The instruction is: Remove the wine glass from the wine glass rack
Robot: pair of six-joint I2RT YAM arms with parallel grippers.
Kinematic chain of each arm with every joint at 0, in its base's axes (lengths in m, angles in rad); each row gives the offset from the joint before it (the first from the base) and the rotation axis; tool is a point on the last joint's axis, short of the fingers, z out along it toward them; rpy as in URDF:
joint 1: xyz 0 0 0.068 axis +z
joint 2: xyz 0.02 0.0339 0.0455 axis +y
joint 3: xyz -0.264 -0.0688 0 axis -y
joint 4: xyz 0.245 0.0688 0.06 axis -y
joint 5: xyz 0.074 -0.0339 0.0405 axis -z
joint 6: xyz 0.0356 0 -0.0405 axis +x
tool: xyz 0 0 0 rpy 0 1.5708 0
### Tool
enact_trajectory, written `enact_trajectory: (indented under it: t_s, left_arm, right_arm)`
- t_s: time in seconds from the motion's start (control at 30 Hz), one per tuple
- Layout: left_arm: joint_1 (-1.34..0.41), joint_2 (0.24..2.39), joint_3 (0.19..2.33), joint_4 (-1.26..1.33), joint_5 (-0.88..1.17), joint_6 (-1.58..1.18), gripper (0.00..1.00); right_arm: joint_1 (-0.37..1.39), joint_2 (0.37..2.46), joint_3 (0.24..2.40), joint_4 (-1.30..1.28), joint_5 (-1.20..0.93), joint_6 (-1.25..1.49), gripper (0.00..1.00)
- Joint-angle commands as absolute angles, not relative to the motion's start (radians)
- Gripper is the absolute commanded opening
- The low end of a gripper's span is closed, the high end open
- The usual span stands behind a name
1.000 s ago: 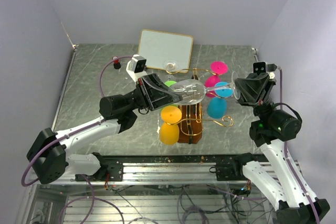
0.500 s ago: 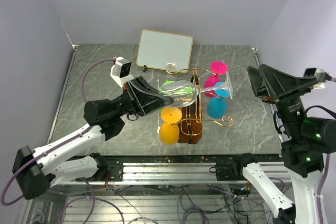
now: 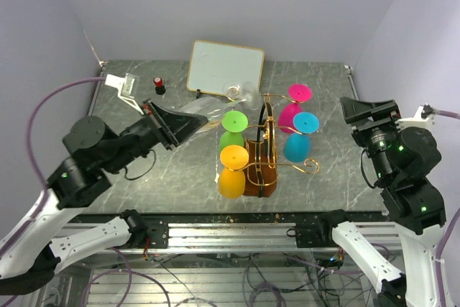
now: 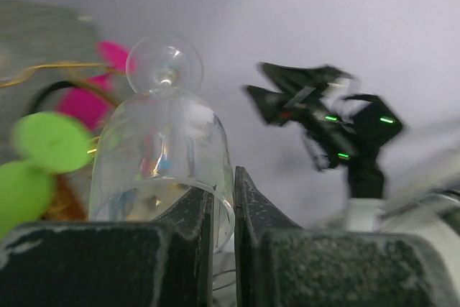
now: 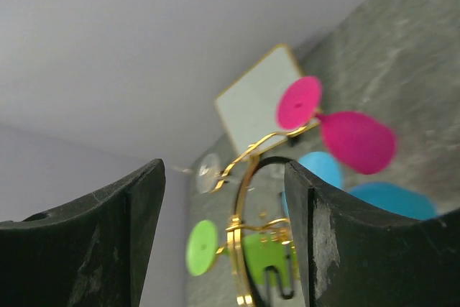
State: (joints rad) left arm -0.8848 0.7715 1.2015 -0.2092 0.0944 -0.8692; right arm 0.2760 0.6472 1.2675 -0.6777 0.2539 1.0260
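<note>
The clear wine glass (image 3: 208,108) hangs in the air left of the wine glass rack (image 3: 260,170), free of its gold wire arms. My left gripper (image 3: 192,118) is shut on the glass's rim. In the left wrist view one finger sits inside the bowl (image 4: 162,149) and one outside, my left gripper (image 4: 224,185) pinching the wall, foot pointing away. My right gripper (image 3: 352,109) is open at the right of the rack, holding nothing. In the right wrist view my right gripper (image 5: 224,177) frames the rack's gold wire (image 5: 248,199) from a distance.
Green (image 3: 233,124), orange (image 3: 233,157), pink (image 3: 299,93) and blue (image 3: 305,122) glasses hang on the rack. Another clear glass foot (image 3: 233,91) shows at the rack's back. Behind it stands a white framed board (image 3: 226,68). A small red-capped object (image 3: 158,85) sits at the back left.
My left arm has drawn back to the left, carrying the clear glass away from the rack. My right gripper has opened, let go of the glass's foot and pulled back right.
</note>
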Motion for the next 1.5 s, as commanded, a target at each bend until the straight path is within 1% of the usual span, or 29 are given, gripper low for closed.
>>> enact_trajectory:
  t_s: [0.0,0.07,0.2,0.3,0.33,0.47,0.53,0.6,0.83,0.93,1.03,1.07,1.13,1.17,1.2,1.37,1.47]
  left_arm:
    - [-0.887,0.786,1.376,-0.807,-0.227,-0.728,0.07]
    - [-0.887,0.805,1.423,-0.952,-0.305,-0.718,0.07]
    - [-0.887,0.854,1.446,-1.168,-0.417,-0.704,0.07]
    - [-0.887,0.912,1.446,-1.221,-0.434,-0.654,0.09]
    - [-0.887,0.943,1.455,-1.239,-0.444,-0.632,0.08]
    - [-0.879,1.077,1.514,-1.307,-0.548,-0.585,0.07]
    - [-0.837,1.127,1.521,-1.265,-0.5,-0.501,0.07]
    - [-0.746,1.176,1.522,-1.218,-0.408,-0.435,0.07]
    - [-0.556,1.367,1.525,-1.126,-0.21,-0.35,0.07]
    - [-0.486,1.44,1.548,-1.089,-0.126,-0.311,0.07]
    - [-0.428,1.495,1.585,-1.069,-0.099,-0.289,0.07]
    - [-0.409,1.513,1.598,-1.066,-0.087,-0.281,0.07]
    - [-0.37,1.544,1.621,-1.052,-0.059,-0.275,0.07]
    - [-0.355,1.561,1.635,-1.049,-0.049,-0.274,0.07]
    - [-0.34,1.577,1.648,-1.047,-0.031,-0.272,0.07]
    - [-0.282,1.667,1.716,-1.05,-0.007,-0.267,0.07]
    - [-0.249,1.717,1.756,-1.059,-0.002,-0.259,0.07]
  right_arm:
    - [0.273,0.589,1.252,-0.776,0.491,0.858,0.67]
    - [0.273,0.565,1.223,-0.785,0.541,0.827,0.67]
    - [0.273,0.513,1.176,-0.805,0.597,0.796,0.67]
    - [0.273,0.478,1.13,-0.801,0.591,0.774,0.67]
    - [0.273,0.467,1.112,-0.797,0.581,0.764,0.67]
    - [0.273,0.422,1.035,-0.793,0.531,0.729,0.65]
    - [0.273,0.42,1.031,-0.82,0.532,0.723,0.65]
    - [0.273,0.428,1.043,-0.875,0.558,0.73,0.65]
    - [0.274,0.451,1.094,-0.999,0.621,0.745,0.68]
    - [0.273,0.478,1.119,-1.063,0.654,0.766,0.72]
    - [0.273,0.507,1.135,-1.135,0.68,0.798,0.78]
    - [0.274,0.509,1.131,-1.142,0.68,0.795,0.81]
    - [0.279,0.493,1.119,-1.146,0.694,0.825,0.91]
    - [0.279,0.477,1.109,-1.135,0.7,0.837,0.97]
    - [0.279,0.46,1.098,-1.118,0.699,0.838,0.99]
    - [0.281,0.411,1.079,-1.041,0.667,0.797,1.0]
    - [0.285,0.454,1.105,-1.096,0.738,0.861,1.0]
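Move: The left hand already holds the clear wine glass by its rim, high up. The bare table spot it is taken to lies some 24 cm ahead, 13 cm left and 46 cm below. From that hand the rack is about 6 cm ahead and 19 cm right, its green glass 11 cm ahead and 10 cm right, both some 30 cm lower. The spot lies about 16 cm ahead of the empty right hand, 52 cm left and 42 cm below. Keeping its pinch on the rim, the left hand swings left and down past the green glass's side of the rack, then carries on forward and a little lower over the bare table, about 28 cm down and 23 cm forward in all, while the wrist turns some 80 degrees so the fingers go from pointing forward-right to steeply down. The empty right hand backs away from the rack, sinking about 13 cm and going right and somewhat back, its fingers tipping down and, late on, opening fully. ##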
